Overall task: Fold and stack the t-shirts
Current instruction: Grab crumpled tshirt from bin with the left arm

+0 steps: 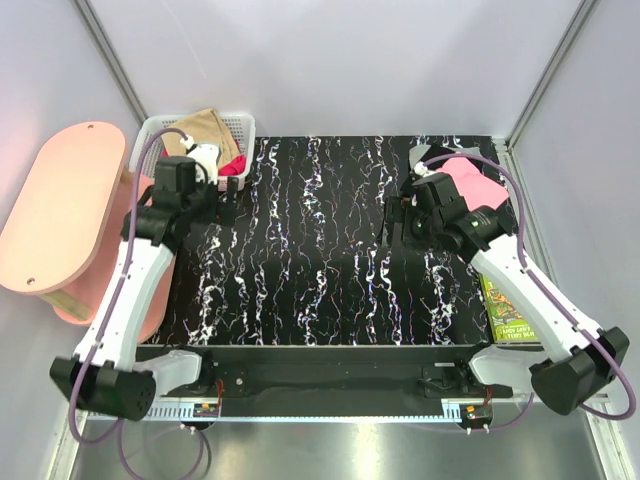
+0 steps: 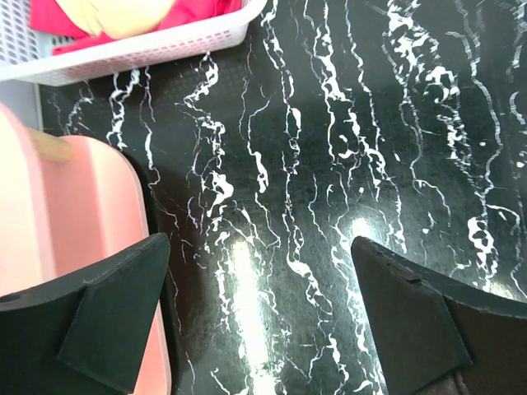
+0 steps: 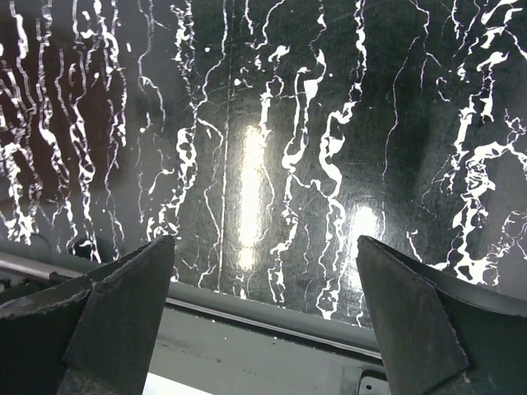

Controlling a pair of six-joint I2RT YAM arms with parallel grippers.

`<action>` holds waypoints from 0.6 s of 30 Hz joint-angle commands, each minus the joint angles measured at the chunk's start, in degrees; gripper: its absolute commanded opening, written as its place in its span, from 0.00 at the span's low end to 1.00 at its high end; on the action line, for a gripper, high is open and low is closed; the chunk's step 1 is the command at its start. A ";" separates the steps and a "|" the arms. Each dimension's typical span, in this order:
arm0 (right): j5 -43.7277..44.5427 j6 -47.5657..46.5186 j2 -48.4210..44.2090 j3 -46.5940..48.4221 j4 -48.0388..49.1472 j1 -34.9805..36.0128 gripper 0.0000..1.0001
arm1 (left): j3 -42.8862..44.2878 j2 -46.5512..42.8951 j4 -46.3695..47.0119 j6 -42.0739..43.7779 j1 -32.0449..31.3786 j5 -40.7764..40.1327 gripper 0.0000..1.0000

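A tan-beige t-shirt point(image 1: 205, 128) and a magenta-red t-shirt point(image 1: 234, 166) lie crumpled in a white basket point(image 1: 243, 124) at the table's back left. Both show at the top of the left wrist view, tan point(image 2: 123, 12) over red point(image 2: 202, 12). A pink t-shirt point(image 1: 478, 185) lies at the back right, with dark cloth that looks like the black t-shirt point(image 1: 428, 154) at its far edge. My left gripper point(image 1: 222, 207) point(image 2: 259, 243) hangs open and empty over the table, just in front of the basket. My right gripper point(image 1: 397, 228) point(image 3: 265, 240) is open and empty, left of the pink shirt.
A pink oval stool point(image 1: 60, 210) stands on the table's left edge, also in the left wrist view point(image 2: 74, 230). A green paperback book point(image 1: 508, 308) lies along the right edge under the right arm. The black marbled table point(image 1: 310, 250) has a dark rim point(image 3: 272, 317).
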 commanded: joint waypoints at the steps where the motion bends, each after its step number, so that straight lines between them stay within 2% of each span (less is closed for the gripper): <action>1: -1.82 -0.18 -5.05 -1.71 2.55 0.30 1.00 | 6.76 6.60 7.37 -0.13 0.11 -3.80 0.99; 5: -1.82 -0.62 -8.57 -3.38 3.52 0.65 1.00 | 18.97 18.36 9.75 1.71 0.11 -8.53 0.99; 6: -1.82 -0.62 -9.80 -3.64 3.52 0.74 1.00 | 25.97 24.22 9.57 2.07 0.37 -9.69 0.99; 8: -3.48 -0.35 -11.55 -4.79 3.61 1.09 1.00 | 32.86 32.75 9.40 2.07 1.16 -11.88 0.99; 9: -3.58 0.17 -12.17 -5.22 3.61 1.27 1.00 | 39.68 35.68 9.13 1.11 2.38 -12.07 0.99; 11: -3.67 0.61 -14.10 -6.54 3.61 1.53 1.00 | 46.22 44.35 8.35 -0.38 4.06 -11.90 0.99; 12: -3.58 1.22 -14.55 -6.89 3.70 1.71 1.00 | 53.30 47.45 7.56 -2.31 5.72 -11.63 0.99; 15: -4.02 2.63 -15.87 -8.30 4.22 2.84 1.00 | 64.32 58.80 6.41 -2.59 7.49 -12.68 0.99; 18: -4.11 3.86 -15.61 -8.92 4.66 4.60 1.00 | 68.39 66.63 7.72 -2.59 7.93 -13.65 0.99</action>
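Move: The beige t-shirt on top of the white bin lies about 25 cm ahead of the left hand, 5 cm to its left and some 18 cm below. The red cloth poking out beside it is roughly 18 cm ahead, dead in line and about as low. The pink rack stands around 25 cm to the left, practically level in reach. From the right hand, the beige t-shirt is some 30 cm ahead and 46 cm to the left, 14 cm lower. Out over the white bin and the beige t-shirt, the left arm reaches fast and open-fingered, about 28 cm forward, rising some 6 cm before starting to sink and veering 5 cm left late on. Its fingers swing about 15 degrees counter-clockwise and tip up. Meanwhile the right hand, empty and open, draws back 5 cm, rising slightly. ##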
